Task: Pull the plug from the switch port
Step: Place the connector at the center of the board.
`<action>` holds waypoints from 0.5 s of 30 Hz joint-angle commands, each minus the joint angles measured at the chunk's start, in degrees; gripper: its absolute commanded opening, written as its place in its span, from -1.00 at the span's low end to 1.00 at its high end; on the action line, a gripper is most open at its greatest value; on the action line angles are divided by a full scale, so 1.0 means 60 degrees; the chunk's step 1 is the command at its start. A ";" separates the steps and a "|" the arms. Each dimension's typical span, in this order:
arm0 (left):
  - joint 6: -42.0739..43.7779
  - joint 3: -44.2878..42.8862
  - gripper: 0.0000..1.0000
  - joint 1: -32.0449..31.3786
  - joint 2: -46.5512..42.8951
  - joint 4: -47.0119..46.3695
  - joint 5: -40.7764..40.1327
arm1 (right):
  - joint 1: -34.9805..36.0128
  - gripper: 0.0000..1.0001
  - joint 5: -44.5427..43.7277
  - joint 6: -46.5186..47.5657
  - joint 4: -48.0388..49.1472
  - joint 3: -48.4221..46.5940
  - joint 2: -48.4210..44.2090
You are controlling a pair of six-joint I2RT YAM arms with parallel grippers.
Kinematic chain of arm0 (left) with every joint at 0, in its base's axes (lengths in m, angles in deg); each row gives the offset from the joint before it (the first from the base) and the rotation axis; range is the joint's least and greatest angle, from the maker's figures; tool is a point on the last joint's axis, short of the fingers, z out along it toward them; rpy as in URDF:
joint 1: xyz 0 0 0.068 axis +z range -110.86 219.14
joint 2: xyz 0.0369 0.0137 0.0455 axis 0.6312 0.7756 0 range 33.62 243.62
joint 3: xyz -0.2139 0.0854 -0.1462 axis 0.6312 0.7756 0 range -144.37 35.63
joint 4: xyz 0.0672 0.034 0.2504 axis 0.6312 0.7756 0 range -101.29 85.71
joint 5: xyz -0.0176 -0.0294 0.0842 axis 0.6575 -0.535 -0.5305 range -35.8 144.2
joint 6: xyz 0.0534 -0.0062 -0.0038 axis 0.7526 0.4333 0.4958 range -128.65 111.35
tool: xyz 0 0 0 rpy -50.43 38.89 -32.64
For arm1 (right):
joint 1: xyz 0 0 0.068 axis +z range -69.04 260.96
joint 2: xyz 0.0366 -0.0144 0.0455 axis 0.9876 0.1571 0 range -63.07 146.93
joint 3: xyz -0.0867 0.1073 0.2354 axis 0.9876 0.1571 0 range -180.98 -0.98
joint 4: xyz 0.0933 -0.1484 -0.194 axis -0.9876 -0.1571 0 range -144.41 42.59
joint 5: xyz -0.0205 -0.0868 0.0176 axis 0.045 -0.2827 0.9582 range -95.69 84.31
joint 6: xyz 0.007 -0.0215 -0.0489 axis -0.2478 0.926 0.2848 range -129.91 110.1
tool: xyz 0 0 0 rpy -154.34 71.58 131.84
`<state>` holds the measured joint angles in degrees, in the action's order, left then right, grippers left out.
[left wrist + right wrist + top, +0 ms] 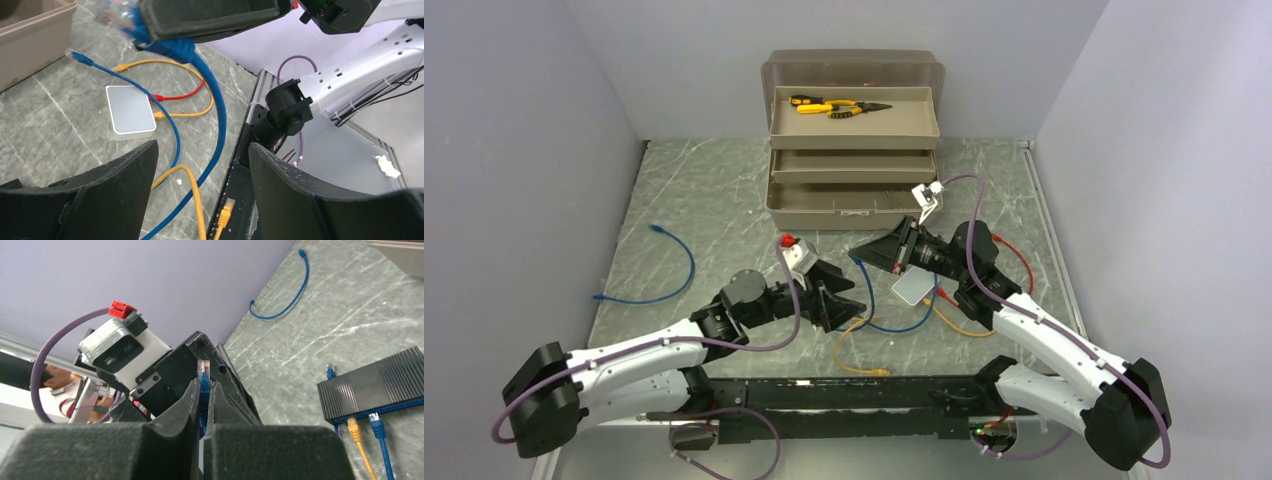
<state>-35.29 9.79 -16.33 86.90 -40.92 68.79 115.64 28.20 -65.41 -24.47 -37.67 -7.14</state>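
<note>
My right gripper [205,386] is shut on a blue plug [203,371], whose clear tip sticks up between the pads, free of any socket. In the top view that gripper [866,251] hangs above the table's middle, its blue cable [902,326] trailing down. The black ribbed switch [375,385] lies on the table with a yellow plug [353,427] and another blue plug [376,425] in its near edge. My left gripper [202,147] is open with nothing between its fingers, just left of the right one [852,297]. The held blue cable [170,47] shows blurred above it.
A small white box [130,115] with red and yellow cables plugged in lies on the table. A tan toolbox [854,190] with pliers [839,105] stands at the back. A loose blue cable [664,270] lies left. A yellow plug [881,372] rests on the front rail.
</note>
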 commanded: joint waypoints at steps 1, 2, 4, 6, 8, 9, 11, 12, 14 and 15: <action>0.0298 -0.0514 0.44 -0.0263 0.0581 -0.1226 0.0064 | 0.0050 -1.00 -0.0501 -0.0408 0.0745 0.0162 -0.0058; 0.0263 -0.0516 0.41 -0.0298 0.0730 -0.1370 0.0067 | 0.0058 -1.00 -0.0566 -0.0390 0.0714 0.0205 -0.0058; 0.0211 -0.0550 0.36 -0.0381 0.1042 -0.1704 0.0165 | 0.0051 -1.00 -0.0701 -0.0363 0.0651 0.0274 -0.0068; 0.0177 -0.0656 0.33 -0.0475 0.1267 -0.1787 0.0127 | 0.0051 -1.00 -0.0821 -0.0356 0.0630 0.0359 -0.0054; 0.0156 -0.0753 0.29 -0.0544 0.1481 -0.1875 0.0117 | 0.0056 -1.00 -0.0945 -0.0360 0.0605 0.0434 -0.0042; 0.0137 -0.0784 0.28 -0.0586 0.1591 -0.1960 0.0110 | 0.0072 -1.00 -0.1015 -0.0373 0.0612 0.0499 -0.0056; 0.0105 -0.0874 0.20 -0.0639 0.1807 -0.2033 0.0085 | 0.0080 -1.00 -0.1141 -0.0420 0.0651 0.0618 -0.0061; 0.0079 -0.0947 0.14 -0.0664 0.1914 -0.2035 0.0075 | 0.0087 -1.00 -0.1177 -0.0449 0.0682 0.0674 -0.0075; 0.0018 -0.1066 -0.08 -0.0699 0.2133 -0.2096 0.0170 | 0.0095 -1.00 -0.1251 -0.0482 0.0695 0.0778 -0.0063; -0.0009 -0.1143 -0.24 -0.0709 0.2242 -0.2114 0.0226 | 0.0095 -1.00 -0.1290 -0.0482 0.0689 0.0813 -0.0072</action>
<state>-34.98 5.96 -19.98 98.62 -48.99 68.92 115.94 22.69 -67.23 -23.90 -33.53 -6.99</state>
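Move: The blue cable hanging from the plug crosses about 4 cm to the right of the left hand's point, level with it and at its height. The plug itself is still pinched in the right fingers, some 5 cm ahead of the left hand and 5 cm above. Down on the board the switch lies roughly 8 cm left and 5 cm ahead, the white box about 12 cm right and 7 cm ahead. From the right hand, that stretch of cable is about 5 cm back, 4 cm right and 5 cm below. The blue cable just behind its plug is brought between the left fingers: the left hand slides about 4 cm to the right towards it, almost level, its partly open fingers closing by roughly a third, fastest at the end. Meanwhile the right hand keeps its pinch on the plug and sinks about 3 cm, drifting slightly forward. ##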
